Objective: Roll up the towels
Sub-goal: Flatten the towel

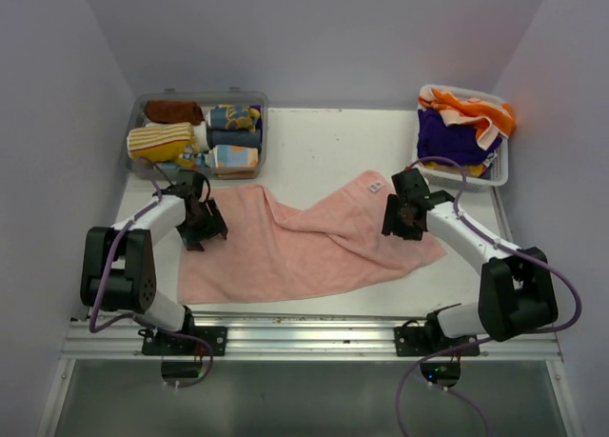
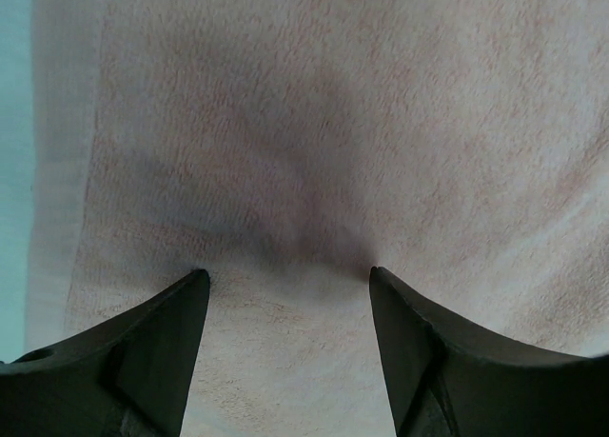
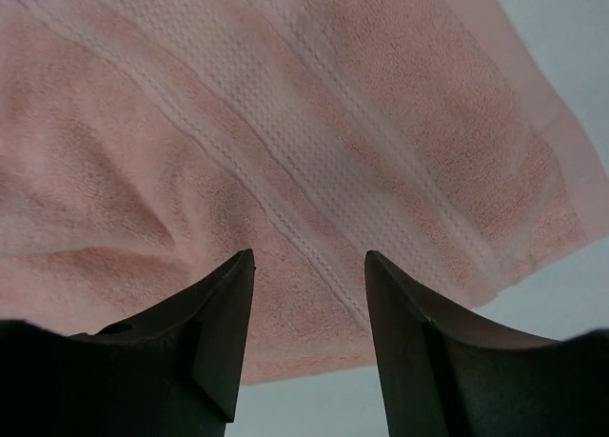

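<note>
A plain pink towel [image 1: 304, 247] lies spread and wrinkled across the table, its white label [image 1: 376, 185] at the far right corner. My left gripper [image 1: 204, 231] is open over the towel's left end, and its fingertips [image 2: 195, 280] touch the pink terry [image 2: 381, 123]. My right gripper [image 1: 402, 225] is open just above the right end. A woven band of the towel [image 3: 314, 170] runs under its jaws, with nothing between them. More towels, purple [image 1: 452, 137] and orange-and-cream [image 1: 476, 109], sit in a white basket [image 1: 501, 170].
A clear bin [image 1: 264, 123] at the back left holds several rolled towels, among them a striped yellow one [image 1: 160, 140]. The white basket stands at the back right corner. Walls close in on both sides. A metal rail [image 1: 304, 340] runs along the near edge.
</note>
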Action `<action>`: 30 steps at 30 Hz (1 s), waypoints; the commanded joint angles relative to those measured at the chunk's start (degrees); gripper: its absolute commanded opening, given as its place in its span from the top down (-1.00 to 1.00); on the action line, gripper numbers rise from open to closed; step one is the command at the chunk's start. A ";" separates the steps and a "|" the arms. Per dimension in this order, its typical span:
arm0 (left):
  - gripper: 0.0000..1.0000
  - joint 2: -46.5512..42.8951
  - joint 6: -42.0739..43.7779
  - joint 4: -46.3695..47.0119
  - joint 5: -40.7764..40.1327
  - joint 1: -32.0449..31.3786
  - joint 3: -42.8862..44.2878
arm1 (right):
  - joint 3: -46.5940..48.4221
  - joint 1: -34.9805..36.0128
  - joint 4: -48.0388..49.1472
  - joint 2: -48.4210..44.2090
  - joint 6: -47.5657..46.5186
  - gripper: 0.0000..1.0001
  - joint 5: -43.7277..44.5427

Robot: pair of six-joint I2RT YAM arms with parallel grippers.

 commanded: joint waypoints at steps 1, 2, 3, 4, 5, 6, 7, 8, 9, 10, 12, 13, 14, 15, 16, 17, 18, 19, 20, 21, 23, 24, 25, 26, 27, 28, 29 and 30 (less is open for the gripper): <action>-0.44 3.49 1.05 4.61 -1.62 0.21 6.26 | -1.34 -0.18 3.60 0.65 1.95 -0.08 -0.32; -0.44 5.76 1.40 4.96 -1.81 0.21 7.32 | -2.83 -0.53 4.30 0.65 2.40 -0.10 -0.14; -0.44 6.91 1.67 4.79 -1.99 0.30 8.47 | -3.71 -0.88 4.56 0.74 2.84 -0.10 -0.75; -0.44 8.23 2.28 4.70 -1.99 0.30 11.09 | -4.42 -1.32 4.74 0.65 4.32 -0.11 -0.93; -0.44 10.51 2.72 4.52 -2.25 0.30 12.33 | -6.25 -1.93 5.27 0.39 5.12 -0.11 -1.10; -0.43 11.57 2.99 4.44 -2.43 0.30 13.65 | -7.14 -1.94 5.62 0.21 5.65 -0.11 -1.28; -0.43 13.93 4.64 4.00 -2.69 0.30 18.10 | -9.58 -2.03 6.14 -0.49 7.74 -0.14 -1.54; -0.44 13.96 4.66 4.00 -2.87 0.30 18.14 | -10.30 -2.03 6.15 -0.49 7.76 -0.14 -1.55; -0.43 15.00 5.10 3.56 -2.95 0.30 19.19 | -10.83 -1.94 5.71 -0.67 8.37 -0.15 -1.63; -0.43 15.27 6.23 2.25 -3.04 0.30 21.37 | -11.27 -2.03 5.71 -1.28 8.99 -0.15 -2.59; -0.43 13.88 7.29 1.19 -3.22 0.30 22.36 | -12.77 -1.94 5.80 -2.94 9.69 -0.15 -3.56; -0.44 12.65 7.56 0.14 -3.22 0.30 22.45 | -13.21 -1.85 5.80 -3.82 10.48 -0.15 -4.18; -0.45 9.85 7.73 -0.57 -3.48 0.30 22.36 | -13.82 -1.94 5.80 -6.18 10.83 -0.15 -4.70; -0.45 8.26 7.82 -1.36 -3.74 0.39 22.19 | -13.83 -1.85 5.10 -7.25 11.19 -0.15 -4.54; -0.46 6.50 7.91 -2.41 -4.01 0.30 21.49 | -13.65 -1.94 4.57 -8.65 11.28 -0.15 -4.19; -0.47 4.66 7.91 -4.60 -4.71 0.30 20.96 | -12.87 -1.85 4.05 -9.88 11.28 -0.15 -3.83; -0.47 0.90 7.65 -5.66 -5.15 0.30 20.35 | -12.34 -1.94 2.73 -12.59 11.19 -0.15 -2.70; -0.47 -0.88 6.78 -8.11 -5.50 0.30 18.69 | -11.90 -1.85 2.20 -13.84 10.58 -0.15 -2.25; -0.47 -4.20 5.99 -9.44 -6.20 0.39 17.80 | -10.85 -1.94 1.41 -14.90 10.40 -0.16 -1.90; -0.47 -5.80 5.11 -10.58 -6.47 0.30 16.66 | -10.40 -1.94 0.97 -16.82 10.05 -0.16 -1.64; -0.46 -10.36 1.42 -14.36 -6.21 0.30 13.06 | -9.09 -1.94 0.61 -17.89 9.00 -0.17 -1.90; -0.46 -12.04 0.10 -15.24 -5.60 0.30 11.74 | -8.73 -1.94 0.00 -18.24 8.73 -0.17 -2.42; -0.45 -13.71 -2.96 -16.82 -5.16 0.30 9.12 | -8.38 -1.94 -0.09 -18.33 8.03 -0.17 -2.86; -0.44 -16.77 -4.81 -17.36 -5.15 0.22 7.61 | -8.03 -1.77 -0.18 -18.33 7.68 -0.17 -3.39; -0.43 -18.20 -7.09 -17.27 -4.98 0.21 4.55 | -8.03 -1.85 0.00 -18.25 7.41 -0.17 -3.91; -0.39 -19.34 -8.25 -16.06 -5.85 0.21 3.04 | -8.03 -1.85 0.26 -17.64 6.71 -0.18 -4.79; -0.38 -20.40 -9.39 -15.52 -6.20 0.21 1.72 | -8.20 -1.77 0.52 -17.20 6.27 -0.18 -5.15; -0.38 -20.23 -10.10 -14.38 -5.86 0.21 0.40 | -8.29 -1.68 1.48 -16.41 5.92 -0.18 -5.58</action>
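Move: My left hand is right at the pink towel's left part, open fingertips down at the cloth; the towel's middle is about 25 cm to the right, 3 cm nearer me, its far edge some 11 cm ahead and 8 cm right. The box of rolled towels is roughly 24 cm ahead. From my right hand, the towel's middle is about 25 cm left, 3 cm back, 5 cm below; its white tag sits 10 cm ahead, 8 cm left. With my left fingers open and still down on the towel, I sweep about 10 cm forward, then lift off and draw back over the cloth to roughly where I began, some 10 cm higher. Meanwhile my open right hand sinks about 5 cm towards the towel while drawing 4 cm back, then rises clear above it. ##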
